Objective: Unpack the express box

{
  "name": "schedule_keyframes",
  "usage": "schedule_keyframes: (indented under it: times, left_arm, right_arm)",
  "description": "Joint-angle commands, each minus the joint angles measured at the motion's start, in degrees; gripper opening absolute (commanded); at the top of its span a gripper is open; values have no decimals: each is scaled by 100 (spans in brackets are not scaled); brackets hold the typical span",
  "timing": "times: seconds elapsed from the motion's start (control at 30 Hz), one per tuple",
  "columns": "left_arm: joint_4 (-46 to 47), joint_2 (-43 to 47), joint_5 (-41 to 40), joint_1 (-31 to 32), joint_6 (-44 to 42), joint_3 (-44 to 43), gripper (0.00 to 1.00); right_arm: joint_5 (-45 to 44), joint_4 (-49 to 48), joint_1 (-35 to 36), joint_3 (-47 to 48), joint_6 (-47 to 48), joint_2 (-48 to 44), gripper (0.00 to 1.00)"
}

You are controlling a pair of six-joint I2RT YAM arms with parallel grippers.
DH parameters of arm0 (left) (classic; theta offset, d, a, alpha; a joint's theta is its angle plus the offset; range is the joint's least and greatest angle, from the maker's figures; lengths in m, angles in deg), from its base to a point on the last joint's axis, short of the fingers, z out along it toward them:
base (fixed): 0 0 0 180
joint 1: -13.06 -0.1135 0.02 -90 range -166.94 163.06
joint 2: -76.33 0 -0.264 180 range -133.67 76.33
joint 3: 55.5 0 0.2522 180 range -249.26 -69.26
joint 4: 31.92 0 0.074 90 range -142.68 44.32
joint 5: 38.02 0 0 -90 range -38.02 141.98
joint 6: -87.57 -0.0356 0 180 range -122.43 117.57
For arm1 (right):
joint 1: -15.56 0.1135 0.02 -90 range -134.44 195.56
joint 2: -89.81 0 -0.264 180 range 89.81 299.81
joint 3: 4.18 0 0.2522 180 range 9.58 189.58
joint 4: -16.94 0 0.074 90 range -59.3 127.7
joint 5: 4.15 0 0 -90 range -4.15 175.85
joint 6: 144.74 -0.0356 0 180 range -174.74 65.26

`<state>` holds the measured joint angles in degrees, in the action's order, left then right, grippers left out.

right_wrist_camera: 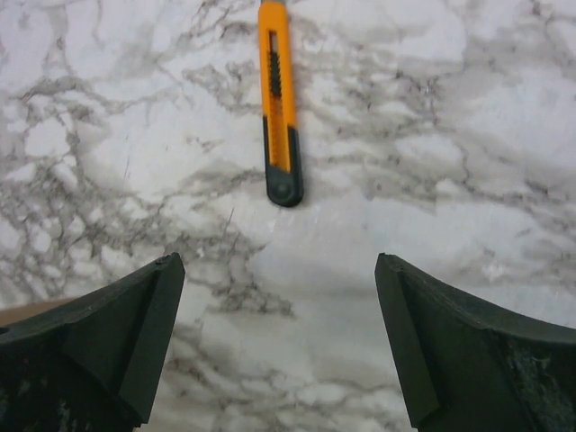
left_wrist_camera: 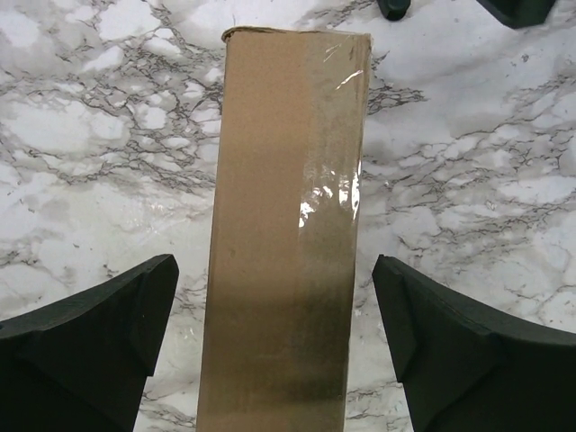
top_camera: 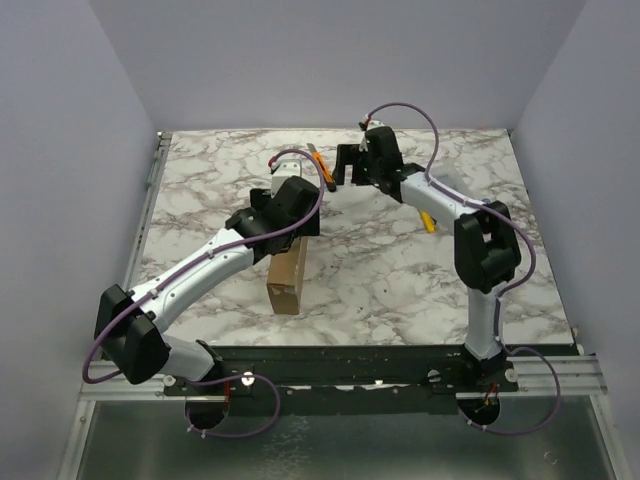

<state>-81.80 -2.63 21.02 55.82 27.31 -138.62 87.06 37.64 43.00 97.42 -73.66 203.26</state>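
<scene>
The express box is a long brown cardboard box with shiny clear tape along its upper face. It lies on the marble table, running away from the left wrist camera. In the top view its near end shows below the left arm. My left gripper is open and straddles the box, with a gap on each side between the fingers and the cardboard. My right gripper is open over bare marble just past the box's far end. An orange utility knife lies ahead of it, and nothing is between its fingers.
In the top view the utility knife lies between the two grippers near the back of the table. A small yellow item shows under the right arm's forearm. Grey walls stand close round the table.
</scene>
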Motion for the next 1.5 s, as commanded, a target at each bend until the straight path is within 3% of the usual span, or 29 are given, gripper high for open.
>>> schedule_keyframes:
  times: [0.0, 0.23, 0.6, 0.93, 1.23, 1.47]
  left_arm:
    - [26, 221, -44, -45, -210, -332, 99]
    - [105, 783, 13, -66, -605, -866, 99]
    - [1044, 1313, 76, -64, -1302, -1393, 99]
    - [1551, 1261, -145, -65, -1904, -1501, 99]
    - [2057, 1462, -557, -65, -2333, -866, 99]
    - [2499, 1827, -763, -71, -2452, -304, 99]
  right_arm:
    - [211, 243, -48, 1097, 590, 931, 98]
    - [139, 890, -49, 2659, 1150, 2215, 97]
    - [375, 1334, -46, 3913, 1322, 3298, 89]
    - [473, 1265, 1, 4091, 1383, 3547, 88]
    - [70, 1666, 179, 4483, 1711, 3765, 74]
    - [24, 1884, 199, 4664, 1716, 3865, 51]
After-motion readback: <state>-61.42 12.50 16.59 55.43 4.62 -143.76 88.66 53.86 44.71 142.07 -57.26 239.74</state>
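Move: The box cutter lies roughly 12 cm ahead of the right hand, 7 cm to its left and 11 cm below, its dark end nearest. The express box, standing on its narrow side, has its middle some 17 cm behind that hand, 13 cm to its left and 3 cm lower. The left hand straddles the box: the middle sits about 3 cm behind and 9 cm below, no sideways offset. From the left hand the cutter is around 26 cm ahead, 8 cm right and 17 cm below. The box cutter's dark handle end ends up between the right fingertips: that hand goes down about 10 cm and forward about 8 cm, drifting left throughout, then the fingers narrow to roughly half open, contact not visible. Meanwhile the left hand, still wide open, rises from the box some 20 cm and tips upward about 30 degrees. ##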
